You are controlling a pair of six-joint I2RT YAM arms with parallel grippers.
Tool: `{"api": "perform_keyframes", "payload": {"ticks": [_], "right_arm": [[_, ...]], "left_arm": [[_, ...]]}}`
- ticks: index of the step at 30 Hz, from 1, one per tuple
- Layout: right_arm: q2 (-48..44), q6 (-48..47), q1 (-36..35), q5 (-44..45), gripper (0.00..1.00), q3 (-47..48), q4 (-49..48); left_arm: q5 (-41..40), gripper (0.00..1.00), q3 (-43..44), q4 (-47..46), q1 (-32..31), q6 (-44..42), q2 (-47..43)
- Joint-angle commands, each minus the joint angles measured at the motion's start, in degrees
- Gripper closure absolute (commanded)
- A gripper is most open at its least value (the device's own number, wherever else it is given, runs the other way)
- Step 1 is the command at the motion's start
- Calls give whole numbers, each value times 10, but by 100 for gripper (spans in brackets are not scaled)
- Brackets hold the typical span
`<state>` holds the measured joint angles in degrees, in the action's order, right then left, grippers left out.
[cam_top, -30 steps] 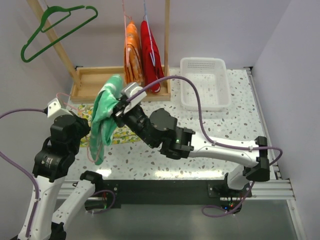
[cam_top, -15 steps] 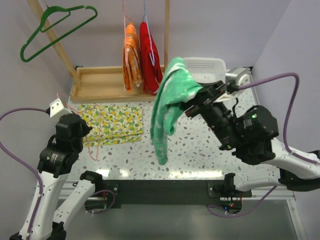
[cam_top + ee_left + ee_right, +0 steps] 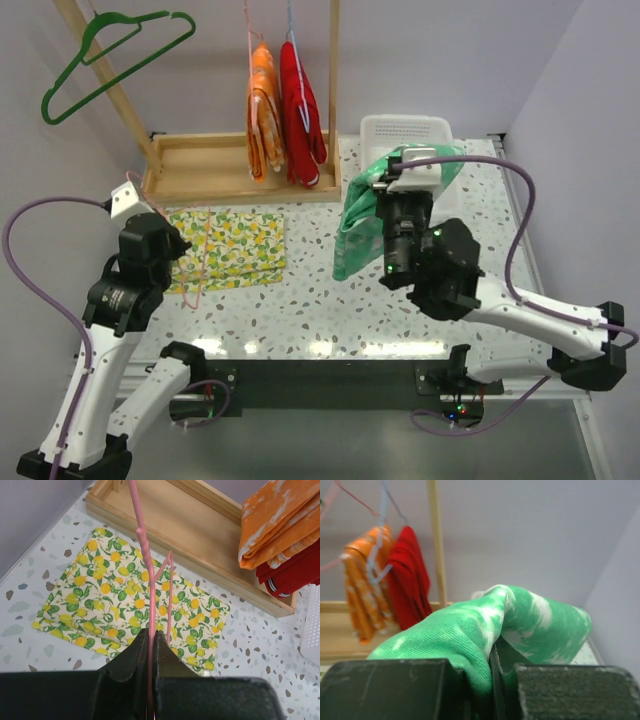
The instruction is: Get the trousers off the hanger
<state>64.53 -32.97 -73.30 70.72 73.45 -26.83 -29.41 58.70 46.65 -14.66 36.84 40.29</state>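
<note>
My right gripper (image 3: pixel 492 656) is shut on the green trousers with the white pattern (image 3: pixel 470 630). It holds them in the air just in front of the white basket (image 3: pixel 405 128), and they hang down to its left in the top view (image 3: pixel 355 215). My left gripper (image 3: pixel 151 641) is shut on a bare pink hanger (image 3: pixel 149 590) above the lemon-print cloth (image 3: pixel 235 245). The orange trousers (image 3: pixel 264 110) and the red trousers (image 3: pixel 302 105) hang on hangers from the wooden rack. They also show in the right wrist view, the orange pair (image 3: pixel 365 595) and the red pair (image 3: pixel 410 590).
The wooden rack base (image 3: pixel 200 165) stands at the back left, with an upright post beside the red trousers. An empty green hanger (image 3: pixel 100 55) hangs at the top left. The lemon-print cloth (image 3: pixel 100 590) lies flat on the speckled table.
My right arm has carried the green trousers from the left, off the pink hanger, across to the right in front of the basket. My left gripper has kept the pink hanger and sunk slightly.
</note>
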Motion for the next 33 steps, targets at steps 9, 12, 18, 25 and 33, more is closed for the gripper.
{"api": "perform_keyframes", "payload": {"ticks": [9,12,18,25,33], "right_arm": [[9,45,184,79,100,-9,-1],[18,58,212,69,100,-8,26],[85,72,280,40,100,-5,41],[205,127,383,-40,100,99,105],[419,126,461,-108,100,257,104]], "left_arm": [[1,100,60,-44,2,-49,4],[-4,100,60,-43,2,-50,3],[-2,100,64,-52,3,-51,5],[7,100,72,-51,3,-41,13],[-5,100,65,-52,3,-33,46]]}}
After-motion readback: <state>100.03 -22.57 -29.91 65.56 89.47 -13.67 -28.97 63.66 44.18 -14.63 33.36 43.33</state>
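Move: The right hand, still holding the green trousers, has the white basket about 30 cm ahead, 8 cm to its right and 42 cm below. Red trousers hang some 34 cm ahead, 15 cm left and 22 cm down from this hand, with the orange ones about 8 cm farther left. For the left hand, still holding the pink hanger, the basket is roughly 31 cm ahead, 52 cm right and 23 cm below. Right hand carries trousers 25 cm forward, down and right towards the basket, turning clockwise; left lifts hanger slightly. ##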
